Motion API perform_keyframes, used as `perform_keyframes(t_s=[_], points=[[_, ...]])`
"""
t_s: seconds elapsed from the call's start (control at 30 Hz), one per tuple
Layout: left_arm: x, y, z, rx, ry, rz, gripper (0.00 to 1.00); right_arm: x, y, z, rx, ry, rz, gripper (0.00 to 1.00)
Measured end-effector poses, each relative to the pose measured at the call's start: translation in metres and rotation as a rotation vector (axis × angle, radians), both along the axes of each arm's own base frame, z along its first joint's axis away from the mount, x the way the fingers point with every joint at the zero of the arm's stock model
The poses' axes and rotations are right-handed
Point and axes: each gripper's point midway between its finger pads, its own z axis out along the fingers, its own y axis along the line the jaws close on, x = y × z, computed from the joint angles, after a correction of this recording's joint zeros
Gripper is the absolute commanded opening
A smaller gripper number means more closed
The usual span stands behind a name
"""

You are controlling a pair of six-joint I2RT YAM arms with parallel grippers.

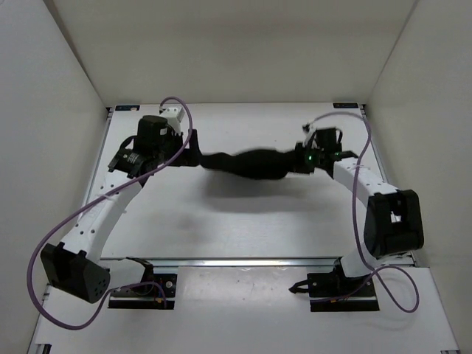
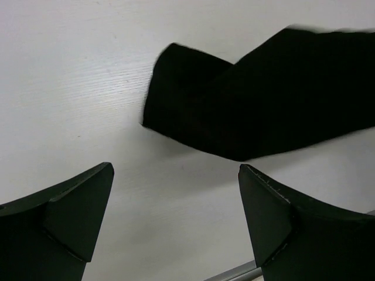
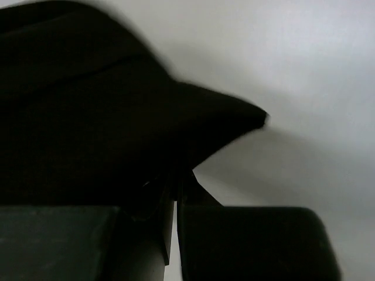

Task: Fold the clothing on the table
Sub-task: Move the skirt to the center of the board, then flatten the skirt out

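Observation:
The clothing [image 1: 251, 164], a plain black floppy garment, stretches as a bunched band across the middle of the white table [image 1: 221, 236] and casts a shadow below itself. My right gripper [image 1: 299, 164] is shut on its right end; in the right wrist view the jaws [image 3: 179, 181] pinch the fabric's edge, and the clothing [image 3: 88, 117] fills the left half. My left gripper [image 1: 193, 155] sits just off the garment's left end. It is open [image 2: 176, 175] with only bare table between its fingers, and the clothing [image 2: 263, 105] lies a little ahead of them.
White enclosure walls [image 1: 51, 110] close in the table on the left, back and right. An aluminium rail [image 1: 243, 261] runs along the near edge, by both arm bases. Purple cables [image 1: 74, 214] loop along each arm.

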Motion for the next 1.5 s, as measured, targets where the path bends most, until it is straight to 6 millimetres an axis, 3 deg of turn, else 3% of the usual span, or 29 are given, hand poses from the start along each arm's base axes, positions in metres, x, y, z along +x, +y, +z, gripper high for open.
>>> perform_keyframes(t_s=[0.03, 0.1, 0.2, 0.43, 0.73, 0.87, 1.03, 1.17, 1.43, 1.5], points=[[-0.005, -0.003, -0.005, -0.003, 0.001, -0.011, 0.99, -0.017, -0.001, -0.039, 0.0, 0.106, -0.002, 0.0], [-0.018, -0.011, -0.02, -0.007, 0.02, -0.037, 0.98, -0.055, -0.006, -0.095, -0.007, 0.283, -0.009, 0.0], [-0.036, -0.024, -0.052, -0.016, 0.07, -0.083, 0.99, -0.087, -0.008, -0.121, -0.002, 0.378, -0.007, 0.0], [-0.062, -0.038, -0.122, -0.024, 0.204, -0.119, 0.99, -0.107, -0.005, -0.094, 0.052, 0.266, 0.005, 0.0], [-0.041, -0.033, -0.171, -0.009, 0.261, -0.052, 0.99, -0.14, -0.017, -0.094, 0.055, 0.272, -0.008, 0.0], [-0.041, -0.034, -0.196, -0.008, 0.297, -0.048, 0.9, -0.142, -0.018, -0.095, 0.059, 0.275, -0.012, 0.0], [-0.04, -0.049, -0.212, -0.019, 0.319, -0.081, 0.8, -0.143, -0.016, -0.095, 0.059, 0.278, -0.005, 0.0], [-0.043, -0.057, -0.22, -0.025, 0.336, -0.1, 0.65, -0.143, -0.017, -0.095, 0.059, 0.278, -0.007, 0.0], [-0.043, -0.064, -0.224, -0.042, 0.346, -0.11, 0.0, -0.141, -0.024, -0.094, 0.059, 0.273, -0.026, 0.0], [-0.044, -0.065, -0.228, -0.037, 0.356, -0.113, 0.0, -0.141, -0.026, -0.095, 0.055, 0.27, -0.026, 0.0]])
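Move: The skirt hangs in the air from the right fingers; its free left end lies about 3 cm ahead of the left hand, 4 cm right and some 16 cm below, its middle 2 cm ahead, 18 cm right and 15 cm below. From the right hand, the board's centre spot is roughly 10 cm back, 10 cm left and 16 cm below, and that free end 3 cm back, 25 cm left and 9 cm below. Right, still gripping, draws back 14 cm while lowering; left sinks 22 cm and pinches the skirt's left end. ##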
